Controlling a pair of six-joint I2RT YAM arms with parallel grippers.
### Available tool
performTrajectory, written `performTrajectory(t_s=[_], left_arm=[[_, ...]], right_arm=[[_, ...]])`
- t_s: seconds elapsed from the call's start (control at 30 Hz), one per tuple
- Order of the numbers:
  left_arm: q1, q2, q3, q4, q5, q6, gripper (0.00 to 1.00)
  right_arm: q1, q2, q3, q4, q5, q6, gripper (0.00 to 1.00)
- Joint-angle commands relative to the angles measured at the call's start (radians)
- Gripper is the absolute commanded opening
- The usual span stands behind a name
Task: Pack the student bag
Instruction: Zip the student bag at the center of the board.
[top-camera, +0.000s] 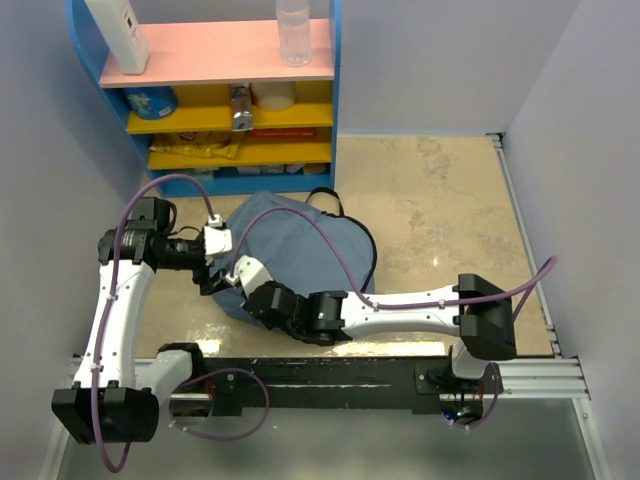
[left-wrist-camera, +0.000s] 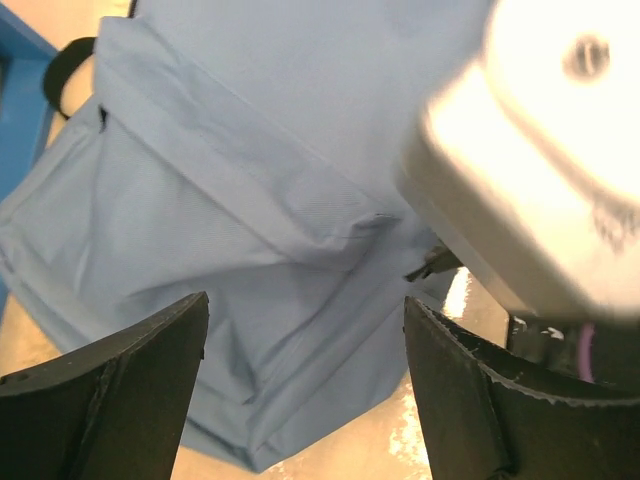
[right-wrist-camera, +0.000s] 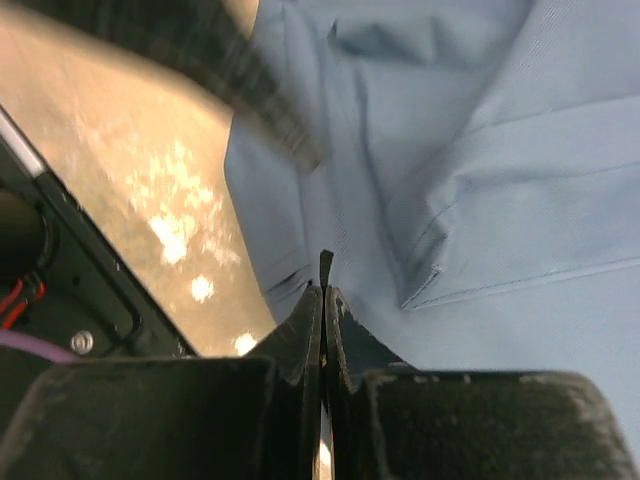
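Note:
The student bag (top-camera: 305, 240), slate-blue fabric with a black strap at its far end, lies on the beige table in front of the shelf. My right gripper (top-camera: 232, 283) reaches across to the bag's near left corner. In the right wrist view it (right-wrist-camera: 324, 290) is shut on a thin black zipper tab (right-wrist-camera: 325, 262) that sticks out between the fingertips, with bag fabric (right-wrist-camera: 480, 150) beyond. My left gripper (top-camera: 208, 278) hovers just left of it, open; in the left wrist view its (left-wrist-camera: 305, 310) fingers straddle the bag's corner (left-wrist-camera: 250, 220) without touching. The right gripper's white body (left-wrist-camera: 530, 150) fills that view's upper right.
A blue shelf unit (top-camera: 335, 110) stands behind the bag, with a clear bottle (top-camera: 293, 30) and a white bottle (top-camera: 120, 35) on its pink top and packets on the yellow shelves. White walls close in left and right. A black rail (top-camera: 330, 380) runs along the near edge.

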Motion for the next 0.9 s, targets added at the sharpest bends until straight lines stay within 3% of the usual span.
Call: performTrajectory(t_s=[0.0,0.17,0.2,0.3,0.47,0.53,0.57,0.63,0.87], left_arm=[[-0.014,-0.011,0.016,-0.065,0.07,0.046,0.83],[-0.016,-0.01,0.014,-0.065,0.059,0.049,0.83],[-0.016,-0.011,0.014,-0.065,0.055,0.05,0.83],[-0.014,-0.016,0.01,-0.065,0.048,0.052,0.83],[-0.016,-0.024,0.001,-0.065,0.042,0.058,0.83],[-0.014,-0.025,-0.004,-0.065,0.031,0.06,0.83],[-0.014,-0.025,-0.009,-0.065,0.028,0.061,0.83],[-0.014,-0.025,-0.012,-0.065,0.027,0.066,0.83],[-0.016,-0.02,-0.004,-0.065,0.03,0.064,0.83]], right_arm=[[-0.029,-0.078,-0.008,0.119,0.032,0.012,0.0],[-0.029,-0.065,-0.01,0.113,0.016,0.01,0.02],[-0.029,-0.059,-0.006,0.11,0.012,0.015,0.12],[-0.029,-0.05,-0.006,0.11,0.002,0.018,0.25],[-0.029,-0.035,-0.005,0.108,-0.018,0.022,0.24],[-0.029,-0.03,0.0,0.096,-0.034,0.028,0.34],[-0.031,-0.03,-0.003,0.09,-0.034,0.032,0.45],[-0.029,-0.036,-0.014,0.09,-0.034,0.038,0.53],[-0.029,-0.044,-0.036,0.09,-0.024,0.048,0.56]])
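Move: The zipper pull is between the right hand's shut fingers, about 1 cm below its hand point. The student bag's middle lies some 10 cm ahead and 11 cm to the right of that hand, and its black loop handle about 22 cm ahead and 16 cm right. From the open left hand, the pull is roughly 5 cm back, 4 cm right and 7 cm lower. The right hand rises about 2 cm, edges forward and opens its fingers halfway, letting go of the zipper pull. ##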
